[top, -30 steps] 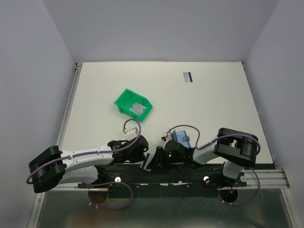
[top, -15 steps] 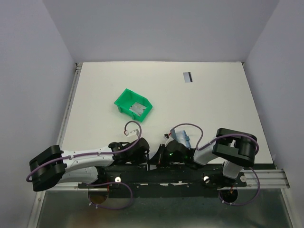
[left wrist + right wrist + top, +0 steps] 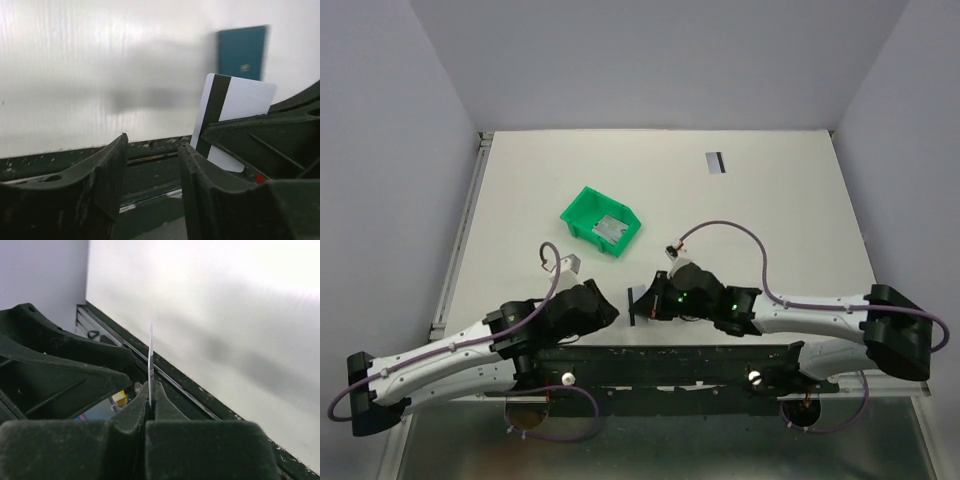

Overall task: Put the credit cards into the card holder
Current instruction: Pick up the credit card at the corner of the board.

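Note:
My right gripper (image 3: 655,303) is shut on a credit card (image 3: 642,303), a silvery card with a dark stripe, held on edge just above the near table edge. The right wrist view shows that card (image 3: 151,360) edge-on, pinched between the closed jaws of the right gripper (image 3: 151,387). My left gripper (image 3: 610,315) is a little left of it, open and empty. In the left wrist view the held card (image 3: 235,107) stands beyond the left gripper (image 3: 152,142), and the blue card holder (image 3: 241,52) lies flat on the table farther off. The right arm hides the holder in the top view.
A green bin (image 3: 582,213) left of centre holds another grey card (image 3: 610,229). A further striped card (image 3: 716,162) lies flat near the far edge. The black mounting rail (image 3: 670,358) runs along the near edge. Walls close in both sides.
The left gripper carried the card up from the rail and the right gripper closed on it. The left gripper opened, let the card go and drew back left. Both arms stretched out sideways.

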You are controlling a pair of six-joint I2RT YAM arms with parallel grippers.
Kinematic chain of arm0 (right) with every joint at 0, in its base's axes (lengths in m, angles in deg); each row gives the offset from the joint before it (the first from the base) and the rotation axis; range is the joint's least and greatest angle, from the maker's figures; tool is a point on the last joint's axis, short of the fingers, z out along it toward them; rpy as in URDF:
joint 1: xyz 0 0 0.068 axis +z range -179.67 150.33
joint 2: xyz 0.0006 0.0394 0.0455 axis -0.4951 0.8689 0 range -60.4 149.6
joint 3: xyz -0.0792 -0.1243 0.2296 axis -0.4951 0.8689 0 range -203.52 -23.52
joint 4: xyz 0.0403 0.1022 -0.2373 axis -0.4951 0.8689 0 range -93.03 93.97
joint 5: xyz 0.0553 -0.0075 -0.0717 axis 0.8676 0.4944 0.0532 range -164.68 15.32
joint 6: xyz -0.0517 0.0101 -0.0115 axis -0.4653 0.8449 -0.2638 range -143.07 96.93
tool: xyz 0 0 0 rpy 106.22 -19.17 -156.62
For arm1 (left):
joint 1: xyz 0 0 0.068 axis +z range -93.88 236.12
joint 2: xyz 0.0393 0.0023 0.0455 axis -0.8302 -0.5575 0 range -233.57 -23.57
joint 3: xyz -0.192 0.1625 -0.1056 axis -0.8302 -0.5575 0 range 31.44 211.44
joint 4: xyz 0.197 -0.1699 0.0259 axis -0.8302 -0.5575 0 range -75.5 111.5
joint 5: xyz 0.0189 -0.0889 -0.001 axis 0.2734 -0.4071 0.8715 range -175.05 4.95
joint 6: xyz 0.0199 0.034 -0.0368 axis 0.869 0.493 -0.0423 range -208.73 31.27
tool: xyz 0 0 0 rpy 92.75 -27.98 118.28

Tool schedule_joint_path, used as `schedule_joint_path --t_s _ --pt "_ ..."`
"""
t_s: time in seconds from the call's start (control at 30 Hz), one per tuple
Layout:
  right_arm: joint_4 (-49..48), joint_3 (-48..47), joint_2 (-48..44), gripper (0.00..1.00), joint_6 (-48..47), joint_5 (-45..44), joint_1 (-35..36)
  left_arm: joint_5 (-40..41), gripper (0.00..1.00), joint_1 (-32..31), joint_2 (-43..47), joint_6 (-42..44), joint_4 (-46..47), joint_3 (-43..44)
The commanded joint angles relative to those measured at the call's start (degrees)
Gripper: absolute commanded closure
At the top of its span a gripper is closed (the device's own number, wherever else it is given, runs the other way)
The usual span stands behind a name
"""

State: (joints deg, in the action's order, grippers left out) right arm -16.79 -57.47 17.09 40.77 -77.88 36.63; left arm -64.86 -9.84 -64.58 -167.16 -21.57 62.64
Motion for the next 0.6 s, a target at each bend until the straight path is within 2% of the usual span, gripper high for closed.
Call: schedule_joint_path --t_s 0.0,0.1,0.3,0.4,0.57 --pt "22.35 -7.69 -5.42 1.0 -13.27 1.41 -3.8 9.16 0.39 0.74 9.18 10.64 2.79 4.39" --pt "23.35 -10.08 -6.12 1.0 -18.12 15.19 -8.81 11.01 0.32 0.91 11.65 17.16 8.34 7.55" --pt "11.48 -8.41 -10.96 1.0 -22.17 37.01 -16.28 11.72 0.2 1.7 12.28 27.1 16.78 11.51" --pt "2.89 -7.19 -11.14 1.0 -17.89 44.67 -19.1 8.75 0.18 2.06 11.75 29.47 21.43 11.34" --pt "-18.54 -3.84 -9.12 1.0 -5.85 52.59 -21.83 4.52 0.18 2.32 10.96 30.01 25.75 10.55"
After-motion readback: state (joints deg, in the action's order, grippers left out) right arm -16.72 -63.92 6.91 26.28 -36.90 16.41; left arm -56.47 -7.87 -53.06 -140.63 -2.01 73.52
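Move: My right hand already has the credit card pinched; for it the card holder lies about 5 cm ahead and 14 cm to the right, some 10 cm below. From my left hand, part open and empty, that card's middle is about 7 cm to the right, 2 cm ahead and roughly level, while the green tray stands some 30 cm ahead, 5 cm to the left and 8 cm lower. I lift both hands well clear of the table. My left goes up nearly 20 cm and some 5 cm forward, opening much wider and swinging its fingers up from steeply down to ahead. My right keeps its pinch on the card and rises about 12 cm, easing forward then back and slightly right, turning counter-clockwise so its fingers point left and flatter. ##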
